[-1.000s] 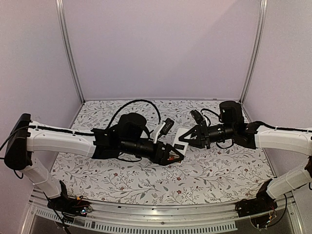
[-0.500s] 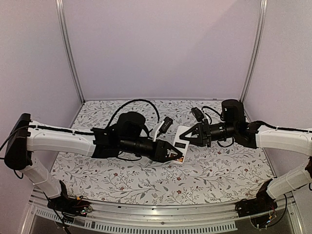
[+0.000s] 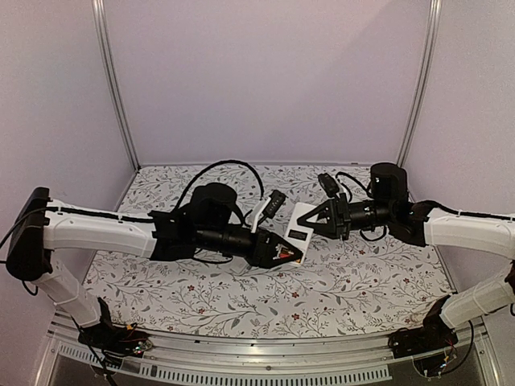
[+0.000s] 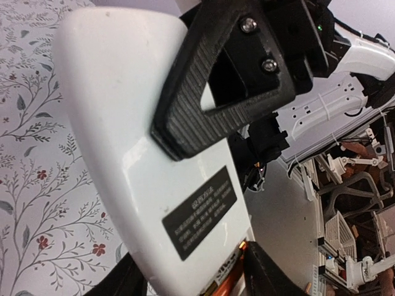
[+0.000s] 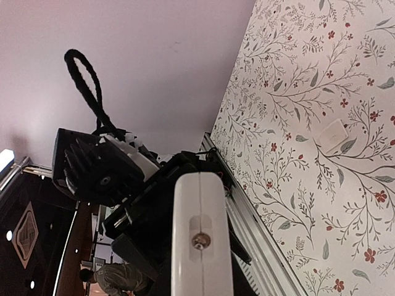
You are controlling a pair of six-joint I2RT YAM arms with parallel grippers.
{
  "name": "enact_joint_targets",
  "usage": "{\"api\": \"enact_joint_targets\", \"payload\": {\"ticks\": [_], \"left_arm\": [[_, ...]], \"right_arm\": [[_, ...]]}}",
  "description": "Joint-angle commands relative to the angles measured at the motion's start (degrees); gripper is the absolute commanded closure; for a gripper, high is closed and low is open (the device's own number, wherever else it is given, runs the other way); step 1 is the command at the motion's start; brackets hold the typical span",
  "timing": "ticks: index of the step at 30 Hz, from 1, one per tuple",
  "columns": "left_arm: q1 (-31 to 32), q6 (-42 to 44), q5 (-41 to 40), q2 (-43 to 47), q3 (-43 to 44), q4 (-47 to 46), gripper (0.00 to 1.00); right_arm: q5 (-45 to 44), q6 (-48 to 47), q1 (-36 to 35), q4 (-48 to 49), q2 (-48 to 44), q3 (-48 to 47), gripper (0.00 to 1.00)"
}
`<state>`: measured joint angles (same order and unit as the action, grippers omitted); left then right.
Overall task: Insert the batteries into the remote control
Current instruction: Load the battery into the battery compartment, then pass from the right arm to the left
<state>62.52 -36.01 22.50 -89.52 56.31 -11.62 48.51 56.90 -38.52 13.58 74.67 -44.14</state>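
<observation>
The remote control (image 3: pixel 299 229) is held in the air over the middle of the table, white back and dark label (image 4: pixel 200 213) facing the left wrist camera. My right gripper (image 3: pixel 316 223) is shut on its upper part; one of its black fingers (image 4: pixel 228 80) lies across the back. In the right wrist view the remote (image 5: pixel 199 234) shows end-on. My left gripper (image 3: pixel 282 252) is partly open around an orange battery (image 4: pixel 233 279), which sits against the remote's lower end. The recess itself is hidden. No other battery shows.
A small flat white cover plate (image 5: pixel 333 135) lies on the flowered tablecloth (image 3: pixel 241 293). Both arms meet over the table's centre, black cables looping behind them. Metal frame posts and lilac walls close in the back and sides.
My left gripper has narrowed its jaws at the remote's lower end with the battery. The right arm has risen slightly, still holding the remote.
</observation>
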Motion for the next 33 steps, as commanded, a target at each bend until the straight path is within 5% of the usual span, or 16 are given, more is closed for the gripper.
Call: {"api": "enact_joint_targets", "payload": {"ticks": [1, 9, 33], "left_arm": [[-0.2, 6.8, -2.5, 2.7, 1.0, 5.9, 0.4], [-2.6, 8.7, -11.1, 6.8, 2.2, 10.9, 0.01], [5.2, 10.3, -29.7, -18.8, 35.7, 39.1, 0.01]], "right_arm": [[-0.8, 2.0, 1.7, 4.0, -2.6, 1.6, 1.0], [-5.2, 1.5, 4.3, 3.3, -5.4, 4.8, 1.0], [-15.5, 0.6, 3.6, -4.9, -7.7, 5.2, 1.0]]}}
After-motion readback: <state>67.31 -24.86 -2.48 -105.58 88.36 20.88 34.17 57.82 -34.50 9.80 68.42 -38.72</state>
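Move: At the left fingertips, about 1 cm to their right, is the battery, in the open end of the remote control; the remote's middle lies roughly 6 cm ahead of the left hand, 4 cm to its right and about level. From the right hand, which already grips the remote, that battery is some 8 cm back, 4 cm left and slightly lower. The white battery cover lies on the table about 13 cm left and 9 cm ahead of the left hand, 20 cm below. Spreading from half to wide open, the left fingers come free of the remote's battery end as the hand backs off about 3 cm left, going forward and up; it then swings some 7 cm right and down, fingers tipping about 20 degrees steeper, to straddle that end again. The right hand keeps its grip and carries the remote right and forward, somewhat down, turning it nearly 20 degrees clockwise. ##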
